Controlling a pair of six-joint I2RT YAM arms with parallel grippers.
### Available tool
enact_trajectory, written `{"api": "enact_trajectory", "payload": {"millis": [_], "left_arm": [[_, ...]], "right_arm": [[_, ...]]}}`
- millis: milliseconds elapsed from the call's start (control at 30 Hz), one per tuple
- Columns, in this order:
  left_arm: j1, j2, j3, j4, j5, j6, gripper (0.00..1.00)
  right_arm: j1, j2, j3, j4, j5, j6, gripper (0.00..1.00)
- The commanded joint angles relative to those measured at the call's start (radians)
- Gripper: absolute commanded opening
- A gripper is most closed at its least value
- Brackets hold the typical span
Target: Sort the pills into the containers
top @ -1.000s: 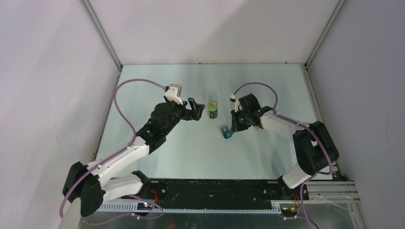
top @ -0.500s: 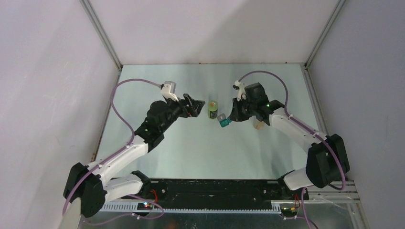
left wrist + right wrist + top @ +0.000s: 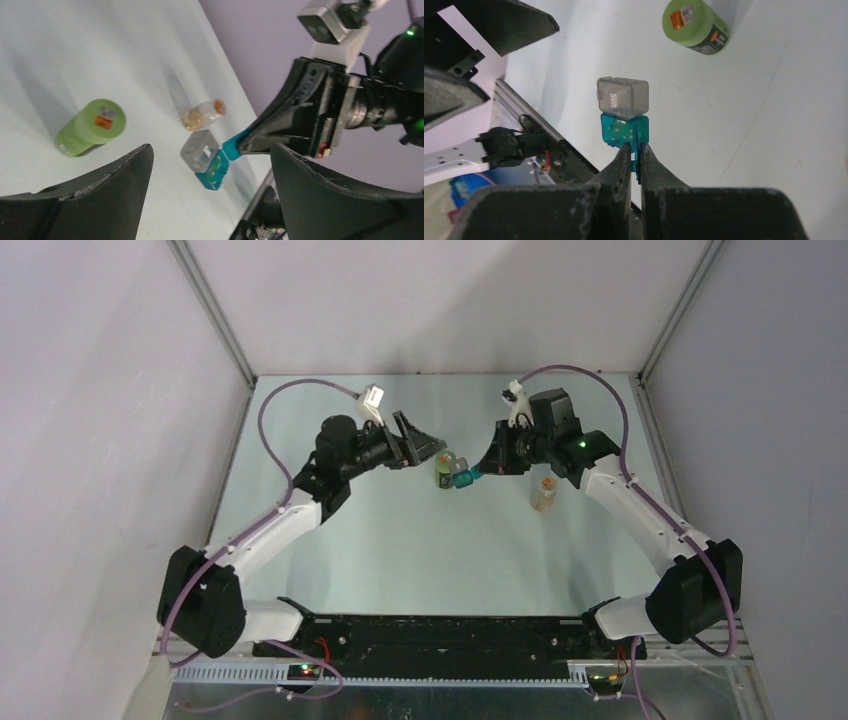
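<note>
A small teal pill box (image 3: 624,116) with a clear lid marked "Sun." hangs above the table, and pale pills (image 3: 619,131) show in its teal half. My right gripper (image 3: 636,150) is shut on the box's thin teal flap. In the top view the box (image 3: 463,478) sits right beside the dark container with the lime-green top (image 3: 445,470). The beige container with the orange top (image 3: 543,493) stands upright to the right, under the right arm. My left gripper (image 3: 428,450) is open, just left of the green-topped container. Between its wide jaws the left wrist view shows the box (image 3: 207,157).
The pale green table (image 3: 420,550) is walled by a metal frame and grey panels on three sides. A black rail (image 3: 440,635) with the arm bases runs along the near edge. Purple cables loop over both arms.
My right gripper has lifted the pill box off the table, mostly straight up. The left arm has swung toward the back. The beige container is now uncovered.
</note>
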Motion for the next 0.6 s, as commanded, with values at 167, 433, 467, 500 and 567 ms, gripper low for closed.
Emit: {"api": "enact_trajectory", "payload": {"millis": [167, 433, 467, 500, 567], "left_arm": [[0.003, 0.105, 0.114, -0.066, 0.282, -0.084, 0.72], [0.003, 0.150, 0.112, 0.000, 0.328, -0.136, 0.64], [0.004, 0.155, 0.113, 0.004, 0.331, -0.142, 0.63], [0.004, 0.158, 0.114, 0.007, 0.339, -0.160, 0.62], [0.006, 0.168, 0.111, 0.019, 0.350, -0.205, 0.58]], "right_arm": [[-0.013, -0.031, 0.071, -0.003, -0.154, 0.164, 0.00], [-0.025, -0.027, 0.071, 0.065, -0.224, 0.223, 0.00], [-0.025, -0.025, 0.071, 0.071, -0.225, 0.226, 0.00], [-0.025, -0.025, 0.071, 0.072, -0.221, 0.230, 0.00], [-0.025, -0.023, 0.071, 0.081, -0.217, 0.231, 0.00]]}}
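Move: The left hand is empty and wide open. The grey-and-teal pill box, hanging from the right fingers by its teal flap, lies about 6 cm to its right, 2 cm back and 5 cm below; the green bottle stands some 6 cm ahead, 3 cm right and 18 cm below. From the right hand, the pill box is about 4 cm left, 1 cm ahead and 2 cm lower; the clear pill bottle is about 14 cm right, 3 cm ahead, 15 cm below. Rightward and somewhat back, rising slightly before it sinks to about 2 cm lower, the left hand closes in on the pill box, swinging clockwise and tipping down while its fingers narrow around the grey half. The right hand keeps its pinch on the teal flap and lifts the pill box about 3 cm, easing left and back with its left side rolling up. ##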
